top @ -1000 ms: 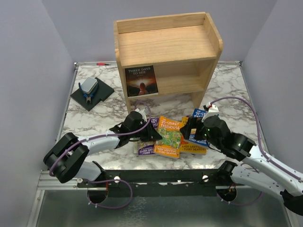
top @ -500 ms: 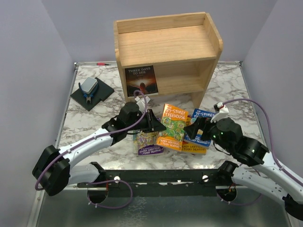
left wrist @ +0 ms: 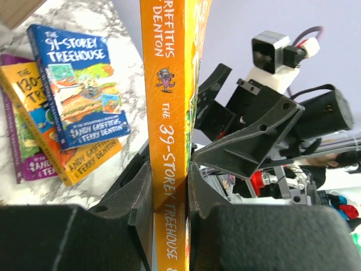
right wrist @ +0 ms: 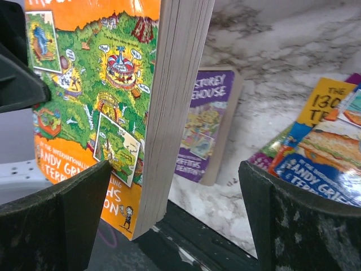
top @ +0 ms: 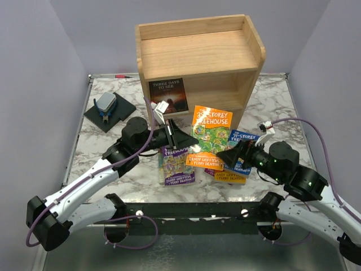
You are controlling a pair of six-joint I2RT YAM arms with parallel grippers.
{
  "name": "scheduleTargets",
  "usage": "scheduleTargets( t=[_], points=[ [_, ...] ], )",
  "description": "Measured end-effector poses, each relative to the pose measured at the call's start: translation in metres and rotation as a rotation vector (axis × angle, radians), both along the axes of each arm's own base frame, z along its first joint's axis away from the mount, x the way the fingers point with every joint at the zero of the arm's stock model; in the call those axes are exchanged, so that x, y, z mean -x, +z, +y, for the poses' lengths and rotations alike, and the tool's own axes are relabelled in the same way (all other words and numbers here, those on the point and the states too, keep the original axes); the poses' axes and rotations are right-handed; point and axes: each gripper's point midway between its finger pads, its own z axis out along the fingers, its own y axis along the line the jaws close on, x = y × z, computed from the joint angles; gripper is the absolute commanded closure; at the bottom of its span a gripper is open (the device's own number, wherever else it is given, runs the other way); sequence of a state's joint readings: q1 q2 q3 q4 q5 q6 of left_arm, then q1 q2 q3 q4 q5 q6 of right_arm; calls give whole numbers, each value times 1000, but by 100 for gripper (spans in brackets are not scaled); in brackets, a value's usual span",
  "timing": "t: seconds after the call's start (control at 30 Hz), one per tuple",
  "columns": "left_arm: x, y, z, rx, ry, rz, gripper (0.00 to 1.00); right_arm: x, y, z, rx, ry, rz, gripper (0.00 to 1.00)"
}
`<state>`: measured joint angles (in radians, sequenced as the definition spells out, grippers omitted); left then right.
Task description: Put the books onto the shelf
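My left gripper (top: 190, 143) is shut on the spine of the orange "39-Storey Treehouse" book (top: 210, 135), which it holds upright above the table in front of the wooden shelf (top: 197, 53). In the left wrist view the fingers (left wrist: 141, 192) pinch the orange spine (left wrist: 169, 113). My right gripper (top: 228, 153) is open just right of that book, its jaws wide around the page edge (right wrist: 169, 113) without touching. On the table lie a purple book (top: 177, 166), a blue one (top: 243, 148) and a yellow one (top: 231, 176).
A dark "Three Days to See" book (top: 168, 96) leans in the shelf's lower tier at the left. A black pad with a blue-grey tool (top: 107, 110) sits at the table's far left. The shelf's top is bare.
My left gripper has lifted the orange book off the pile, stood it up and raised it almost straight up. The right gripper has risen a little and stays open.
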<state>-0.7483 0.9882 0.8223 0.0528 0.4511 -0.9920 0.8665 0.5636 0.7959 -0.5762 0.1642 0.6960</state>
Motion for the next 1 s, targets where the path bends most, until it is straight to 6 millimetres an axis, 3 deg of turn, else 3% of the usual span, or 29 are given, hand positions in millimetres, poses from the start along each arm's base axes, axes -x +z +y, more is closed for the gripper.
scheduleTargets(
  t=[0.27, 0.43, 0.7, 1.0],
  points=[
    [9, 37, 7, 101, 1, -48, 100, 17, 42, 20, -187, 130, -67, 4],
    [14, 57, 10, 166, 0, -82, 100, 26, 46, 37, -259, 215, -64, 9],
    [18, 76, 16, 222, 8, -119, 100, 37, 66, 54, -371, 322, -89, 20],
    [16, 85, 20, 248, 31, -143, 100, 45, 83, 58, -458, 372, -130, 31]
  ],
)
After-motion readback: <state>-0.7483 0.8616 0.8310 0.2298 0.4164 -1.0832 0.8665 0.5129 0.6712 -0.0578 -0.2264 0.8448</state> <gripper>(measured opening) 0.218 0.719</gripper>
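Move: The orange 39-Storey book is already pinched by its spine in the left gripper, its middle about 6 cm to that hand's right and level with it. From the open right gripper, the orange book's middle is some 9 cm left, 2 cm ahead and 3 cm higher. On the table, 19 cm below the right hand, the blue book lies about 9 cm right and 5 cm ahead, the purple book 19 cm left and 3 cm back. Raise the left gripper about 8 cm, easing slightly back and left and tilting its fingertips up some 15 degrees, keeping its grip on the orange book's spine. Meanwhile bring the right gripper up, left and back along with it, rolling its left side up and turning counter-clockwise, so the open fingers come astride the book's page edge near the lower right corner; narrow them to about three quarters open without gripping yet. ##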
